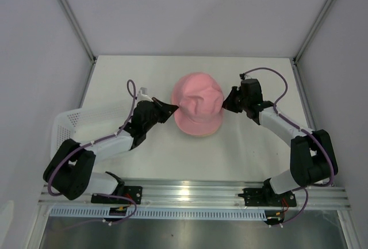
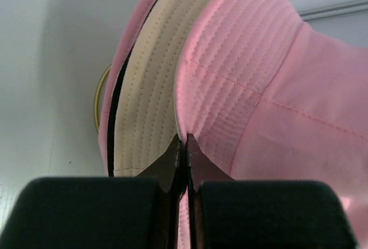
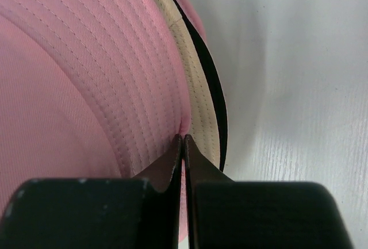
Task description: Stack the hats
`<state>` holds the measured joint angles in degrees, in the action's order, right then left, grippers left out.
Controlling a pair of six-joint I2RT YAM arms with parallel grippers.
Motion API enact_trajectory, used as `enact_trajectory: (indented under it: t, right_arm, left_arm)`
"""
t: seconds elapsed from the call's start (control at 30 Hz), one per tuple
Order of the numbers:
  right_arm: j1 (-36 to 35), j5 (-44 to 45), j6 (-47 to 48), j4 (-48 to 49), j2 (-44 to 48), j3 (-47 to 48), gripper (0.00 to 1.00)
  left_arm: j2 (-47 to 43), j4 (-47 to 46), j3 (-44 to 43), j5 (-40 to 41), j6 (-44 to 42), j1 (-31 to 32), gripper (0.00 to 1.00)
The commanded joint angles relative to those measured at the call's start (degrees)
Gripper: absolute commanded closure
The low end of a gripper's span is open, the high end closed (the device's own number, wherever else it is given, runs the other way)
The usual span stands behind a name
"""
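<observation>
A pink hat [image 1: 198, 104] lies crown up at mid-table, on top of a pile. My left gripper [image 1: 174, 108] is shut on its left brim and my right gripper [image 1: 227, 102] is shut on its right brim. In the left wrist view the jaws [image 2: 183, 140] pinch the pink hat [image 2: 276, 88]; under it show a beige hat's brim [image 2: 146, 88], a thin black hat edge [image 2: 113, 122] and another pink brim [image 2: 104, 128]. The right wrist view has the gripper [image 3: 183, 138] clamped on the pink hat [image 3: 69, 88], with the beige brim [image 3: 198, 99] and black brim [image 3: 214, 94] below.
A white plastic basket [image 1: 69, 119] stands at the table's left edge, under the left arm. A thin yellowish rim [image 2: 96, 102] peeks out beyond the pile. Grey walls close in the table at the back and sides.
</observation>
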<state>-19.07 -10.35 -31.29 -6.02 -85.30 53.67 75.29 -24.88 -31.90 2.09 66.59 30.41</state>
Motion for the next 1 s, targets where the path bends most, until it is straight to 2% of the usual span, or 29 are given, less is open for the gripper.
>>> enact_trajectory:
  t: [0.0, 0.17, 0.47, 0.67, 0.73, 0.77, 0.8, 0.83, 0.9, 0.93, 0.97]
  right_arm:
    - [-0.62, -0.11, 0.7, -0.75, -1.45, -1.02, 1.0]
    - [-0.62, 0.33, 1.23, -0.66, -2.59, -0.94, 1.0]
    - [-0.62, 0.51, 1.84, -0.22, -3.56, -0.5, 1.0]
    - [-0.62, 0.24, 2.02, -0.04, -4.26, 0.21, 1.0]
    - [-0.53, -0.02, 2.81, -0.48, -3.39, 0.99, 1.0]
    - [-0.44, -0.11, 3.25, -0.57, -2.86, 1.35, 1.0]
    - [-0.53, -0.2, 4.38, -0.74, -2.16, 1.61, 0.96]
    - [-0.44, -0.37, 5.09, -1.53, -0.76, 2.05, 0.86]
    - [-0.44, -0.63, 7.02, -2.41, 0.91, 3.89, 0.77]
    - [-0.44, -0.72, 7.55, -3.2, 1.7, 4.51, 0.67]
    - [-0.44, -0.64, 8.17, -3.73, 3.19, 5.99, 0.62]
  left_arm:
    - [4.25, 6.07, -0.62, 3.89, 0.39, 0.17, 0.99]
    - [6.45, 8.09, 0.26, 5.12, -0.49, 0.08, 0.99]
    - [5.04, 12.57, 1.58, 8.37, -3.57, -1.76, 0.99]
    - [9.61, 14.69, -0.35, 7.85, -5.14, -2.03, 0.99]
    - [9.79, 14.16, -1.49, 6.19, -6.99, -2.03, 0.97]
    - [9.1, 14.07, -1.59, 5.65, -8.56, -2.03, 0.92]
    - [8.39, 13.9, -2.02, 5.21, -9.62, -2.03, 0.87]
    - [7.6, 13.72, -2.37, 4.34, -10.68, -2.03, 0.84]
    - [4.89, 15.91, -4.21, 4.68, -14.02, -2.03, 0.72]
    - [4.09, 16.96, -5.01, 5.2, -14.9, -2.03, 0.68]
    - [3.21, 19.76, -7.19, 6.51, -16.73, -2.03, 0.63]
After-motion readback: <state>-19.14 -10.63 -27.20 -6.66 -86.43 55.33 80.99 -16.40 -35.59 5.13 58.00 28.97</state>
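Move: The top pink hat, resting over the stack, has its left brim edge in the shut left fingers; its middle lies about 8 cm to that hand's right, 1 cm ahead and 3 cm above. The tan hat under it centres some 8 cm right, 1 cm ahead, nearly level with the hand. From the right hand, also shut on the brim, the pink hat's middle is about 9 cm left, level fore and aft, and 4 cm higher. Keep both grippers pinched on the pink hat's brim and draw the left edge down about 3 cm and slightly forward beside the tan brim, while the right hand eases its edge barely 1 cm forward. Then open both a third of the way to let the brim go, the left hand sinking 2 cm more and backing off left as it rolls some 10 degrees, left side up. ##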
